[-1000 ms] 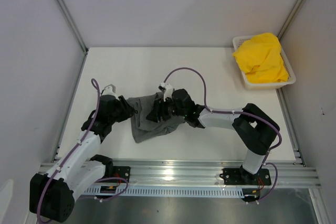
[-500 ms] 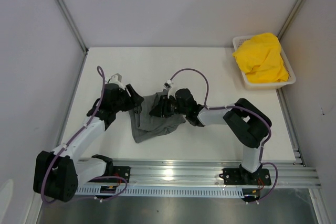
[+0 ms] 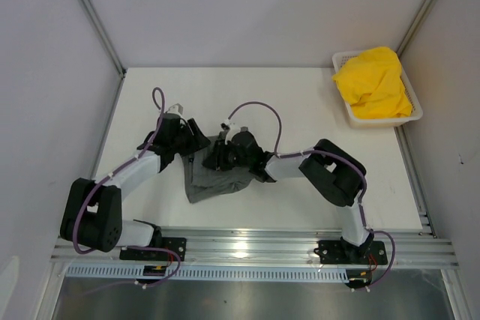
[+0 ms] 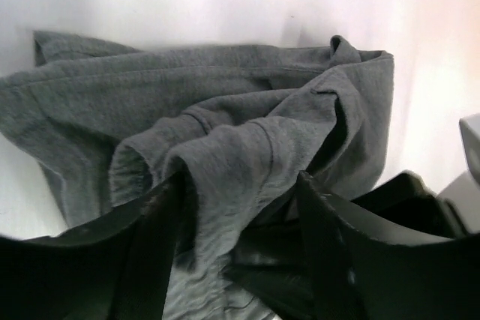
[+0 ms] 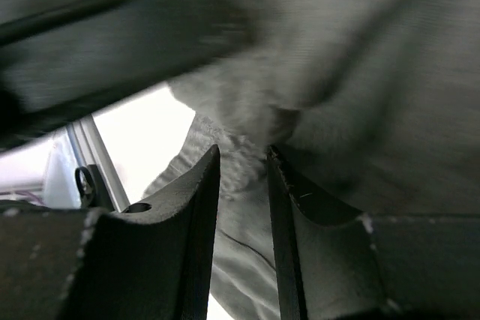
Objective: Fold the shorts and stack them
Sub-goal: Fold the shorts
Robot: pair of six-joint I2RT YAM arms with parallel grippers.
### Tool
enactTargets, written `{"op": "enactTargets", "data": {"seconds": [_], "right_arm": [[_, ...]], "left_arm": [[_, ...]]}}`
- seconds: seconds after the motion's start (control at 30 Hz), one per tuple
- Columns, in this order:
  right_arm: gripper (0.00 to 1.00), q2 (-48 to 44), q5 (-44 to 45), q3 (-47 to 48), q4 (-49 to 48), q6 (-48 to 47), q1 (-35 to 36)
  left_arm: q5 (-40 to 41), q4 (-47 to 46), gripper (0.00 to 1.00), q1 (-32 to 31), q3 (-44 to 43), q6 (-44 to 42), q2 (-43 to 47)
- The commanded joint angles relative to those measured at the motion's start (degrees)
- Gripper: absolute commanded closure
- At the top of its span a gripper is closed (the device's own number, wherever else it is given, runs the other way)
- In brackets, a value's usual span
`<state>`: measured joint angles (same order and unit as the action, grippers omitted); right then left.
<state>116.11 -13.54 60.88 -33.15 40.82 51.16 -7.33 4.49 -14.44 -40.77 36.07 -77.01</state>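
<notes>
The dark grey shorts (image 3: 212,181) lie crumpled on the white table (image 3: 300,103) between my two arms. My left gripper (image 3: 198,140) is at their upper left edge. In the left wrist view it (image 4: 240,185) is open, and a loose fold of the grey shorts (image 4: 225,110) lies between its wide-set fingers. My right gripper (image 3: 217,159) is on top of the shorts' middle. The right wrist view shows it (image 5: 242,157) partly open around a bunched fold of grey cloth (image 5: 337,73). The yellow shorts (image 3: 373,84) sit heaped in the basket at the far right.
The white mesh basket (image 3: 415,116) stands at the table's far right corner. Grey walls close in the table on the left, back and right. A metal rail (image 3: 247,245) with both arm bases runs along the near edge.
The left arm has reached farther in along the shorts' upper left edge and its jaws have widened. The right gripper has partly closed around a fold.
</notes>
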Motion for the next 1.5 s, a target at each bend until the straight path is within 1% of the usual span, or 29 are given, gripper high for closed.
{"op": "enactTargets", "data": {"seconds": [0.0, 0.03, 0.07, 0.17, 0.23, 0.27, 0.3, 0.33, 0.37, 0.5, 0.6, 0.67, 0.8, 0.87, 0.93, 1.07, 1.17, 1.3, 1.4, 1.47], "right_arm": [[0.66, 0.25, 5.79, 3.8, 4.48, -5.21, 4.03], [0.66, 0.08, 7.89, 3.98, 5.71, -5.83, 4.47], [0.66, -0.27, 8.44, 3.89, 5.81, -6.53, 4.74], [0.66, -1.15, 9.06, 2.67, 5.11, -6.63, 4.92], [0.66, -2.12, 9.06, 1.27, 4.15, -7.07, 4.92], [0.66, -3.34, 9.06, 0.91, 4.14, -7.33, 4.83], [0.66, -4.05, 9.23, 0.38, 3.79, -7.68, 4.83], [0.66, -4.92, 9.41, -0.23, 3.7, -7.86, 4.66], [0.65, -6.76, 9.32, -1.2, 3.62, -7.86, 4.48], [0.65, -11.16, 7.31, -3.13, 3.97, -7.42, 1.94], [0.66, -13.97, 5.2, -4.19, 3.96, -6.46, -0.79], [0.66, -14.86, 3.62, -4.54, 4.76, -5.14, -3.06], [0.66, -15.04, -1.56, -7.17, 2.4, -2.41, -7.11], [0.68, -13.12, -3.94, -9.55, 0.11, 0.03, -8.87], [0.68, -11.01, -8.24, -11.74, -4.46, 1.89, -10.9], [0.69, -3.64, -12.82, -13.94, -11.83, 5.58, -11.78], [0.69, -0.81, -12.3, -15.52, -13.35, 6.55, -11.43], [0.69, 0.95, -10.9, -15.62, -11.95, 6.47, -11.52], [0.69, -1.23, -10.02, -16.41, -11.59, 5.77, -11.61], [0.66, -2.99, -9.84, -15.71, -10.02, 4.36, -11.43]], "left_arm": [[-1.98, -4.23, 0.41, 0.46, 1.22, 0.58, 0.2], [-1.9, -4.14, 0.47, 0.46, 1.4, 0.49, 0.11], [-1.72, -4.14, 0.56, 0.46, 1.57, 0.49, -0.07], [-0.75, -4.23, 0.64, 0.55, 2.36, 0.31, -0.59], [-0.14, -6.07, 0.71, 0.72, 3.33, 0.49, -0.86], [0.04, -6.51, 0.83, 1.16, 3.77, 0.4, -0.86], [0.3, -6.77, 0.88, 1.34, 3.95, 0.49, -0.95], [0.3, -6.86, 0.97, 2.04, 4.47, 0.49, -0.95], [0.21, -7.39, 1.0, 2.48, 4.65, 0.57, -1.03], [-3.2, -11.16, 1.0, 4.5, 7.2, 1.89, 0.54], [-6.54, -11.87, 1.0, 5.56, 7.99, 2.24, 2.04], [-7.6, -11.88, 1.0, 6.43, 8.08, 2.25, 2.74], [-9.45, -12.22, 1.0, 8.28, 9.04, 2.16, 2.57], [-10.94, -14.24, 1.0, 9.34, 10.27, 2.51, 2.31], [-11.65, -15.04, 1.0, 9.86, 11.24, 2.69, 1.52], [-9.73, -14.69, 1.0, 10.48, 12.47, 2.51, -0.59], [-7.71, -13.72, 1.0, 11.18, 12.3, 1.9, -1.82], [-5.68, -12.32, 1.0, 11.71, 11.95, 1.1, -3.14], [-5.93, -12.66, 1.0, 11.71, 11.77, 0.31, -3.49], [-6.38, -12.67, 1.0, 11.62, 11.16, -0.74, -4.19]]}}
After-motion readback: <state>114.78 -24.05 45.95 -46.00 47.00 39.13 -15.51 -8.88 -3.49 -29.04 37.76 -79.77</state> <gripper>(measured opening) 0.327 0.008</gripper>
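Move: The shorts' raised bunched fold stands right at the left fingers, level with them and about 2 cm below; the middle of the shorts lies some 8 cm back, 5 cm to the right and 5 cm down. The right gripper is some 6 cm back and 3 cm right of the left hand. From the right hand, the shorts' right part lies about 10 cm to its right, 1 cm ahead and 4 cm down. The left fingers shut on the raised fold and pinch it, then the hand sinks about 5 cm and carries it some 4 cm left, rolling slightly. The right hand first edges back and left, then lifts about 6 cm in an arc to the right and comes down onto the shorts' right part, roughly 9 cm right of its start, fingers staying a third open. ##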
